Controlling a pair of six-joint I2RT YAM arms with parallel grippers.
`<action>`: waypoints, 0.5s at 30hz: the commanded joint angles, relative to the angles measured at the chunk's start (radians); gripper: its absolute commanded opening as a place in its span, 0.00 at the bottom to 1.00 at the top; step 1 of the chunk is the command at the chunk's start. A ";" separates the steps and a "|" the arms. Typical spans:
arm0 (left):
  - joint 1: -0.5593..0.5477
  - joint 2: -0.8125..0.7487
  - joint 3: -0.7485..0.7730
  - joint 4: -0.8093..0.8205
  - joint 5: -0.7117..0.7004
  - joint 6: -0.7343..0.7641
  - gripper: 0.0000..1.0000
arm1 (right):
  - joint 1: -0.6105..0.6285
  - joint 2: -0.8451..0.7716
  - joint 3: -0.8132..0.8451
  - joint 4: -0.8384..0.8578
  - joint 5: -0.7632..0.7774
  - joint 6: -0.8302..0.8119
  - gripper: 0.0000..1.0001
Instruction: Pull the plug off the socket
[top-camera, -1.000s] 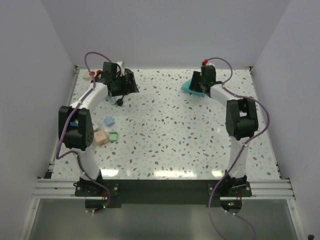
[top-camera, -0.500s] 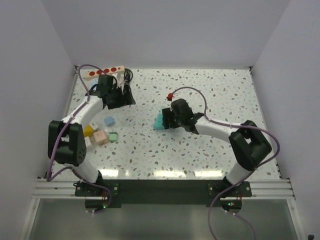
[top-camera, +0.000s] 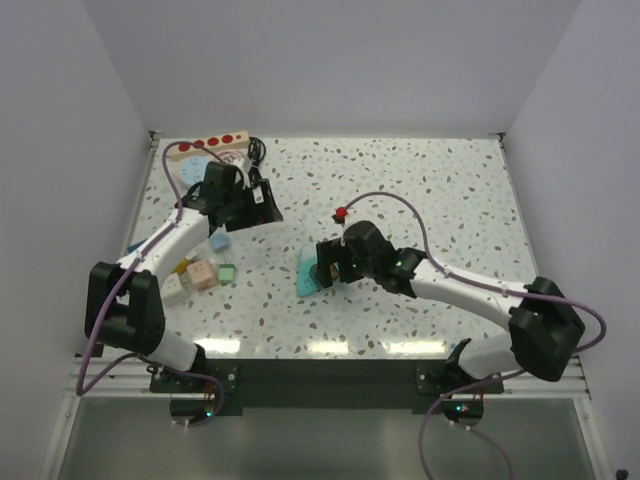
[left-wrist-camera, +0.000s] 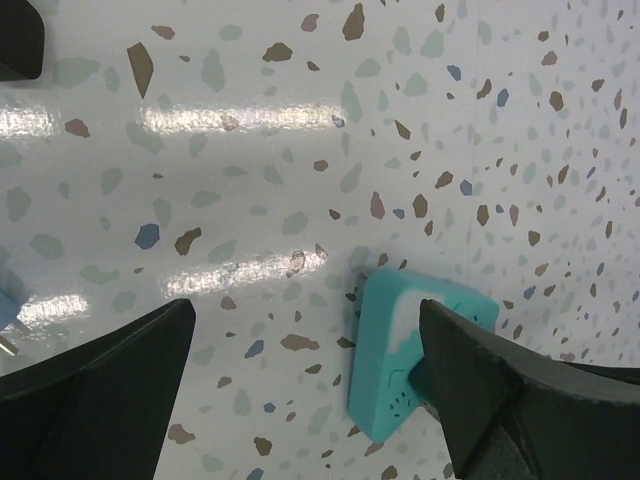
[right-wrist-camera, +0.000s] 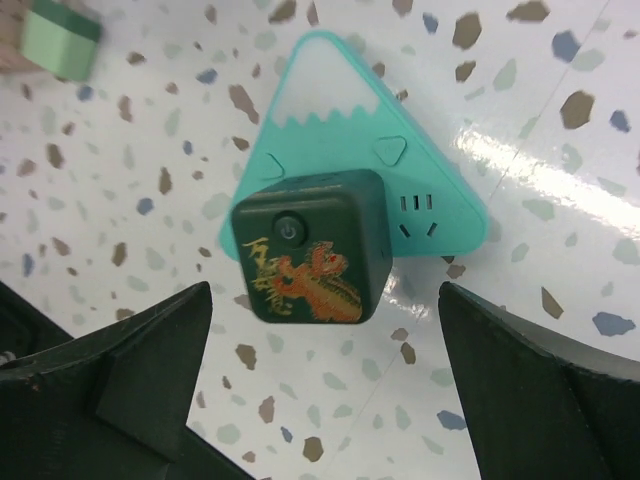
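The socket (top-camera: 205, 143), a cream-white strip with red outlets, lies at the back left edge. A bunch of black cord (top-camera: 256, 150) sits at its right end, and the plug is hidden in it. My left gripper (top-camera: 262, 204) is open over bare table in front of the strip (left-wrist-camera: 308, 320). In the middle, my right gripper (top-camera: 325, 262) hangs open above a teal triangular outlet block (right-wrist-camera: 330, 110) with a dark green cube adapter (right-wrist-camera: 310, 245) stuck in it. The open jaws stand wide on either side of the cube (right-wrist-camera: 325, 300) and do not touch it.
Several small coloured blocks (top-camera: 200, 272) lie at the left beside my left arm, one green (right-wrist-camera: 60, 38). The teal block (left-wrist-camera: 400, 360) shows partly behind my left gripper's right finger. White walls close in the table on three sides.
My right arm brought the teal block from the back right to the middle and its jaws opened. My left arm shifted a little toward the front.
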 joint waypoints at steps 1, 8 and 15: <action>-0.036 -0.076 0.034 0.004 0.010 -0.042 1.00 | -0.004 -0.160 -0.002 -0.010 0.060 0.045 0.99; -0.236 -0.021 0.143 -0.155 0.001 -0.051 1.00 | -0.022 -0.335 -0.013 -0.113 0.369 0.068 0.99; -0.450 0.028 0.172 -0.246 -0.270 -0.375 1.00 | -0.286 -0.262 0.088 -0.440 0.427 0.264 0.99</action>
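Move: The dark green plug, standing on the teal socket, lies about 14 cm to the left hand's right, 11 cm back and 7 cm below; the socket's middle is 13 cm right, 11 back and 10 below. A small green cube sits some 9 cm left and 11 back of the left hand, 11 cm down. The right hand is just above the plug, which lies about 4 cm below, 1 cm ahead and 1 cm left; the socket is 7 cm below, 1 ahead and 2 left. The plug on its socket is left by one open hand as the other comes in. The right hand climbs quickly off it, then swings about 13 cm right and somewhat forward, sinking a little late on and turning clockwise some 30 degrees. The left hand sweeps roughly 13 cm right and 7 cm back towards the plug, rising slightly, fingers staying wide open. ##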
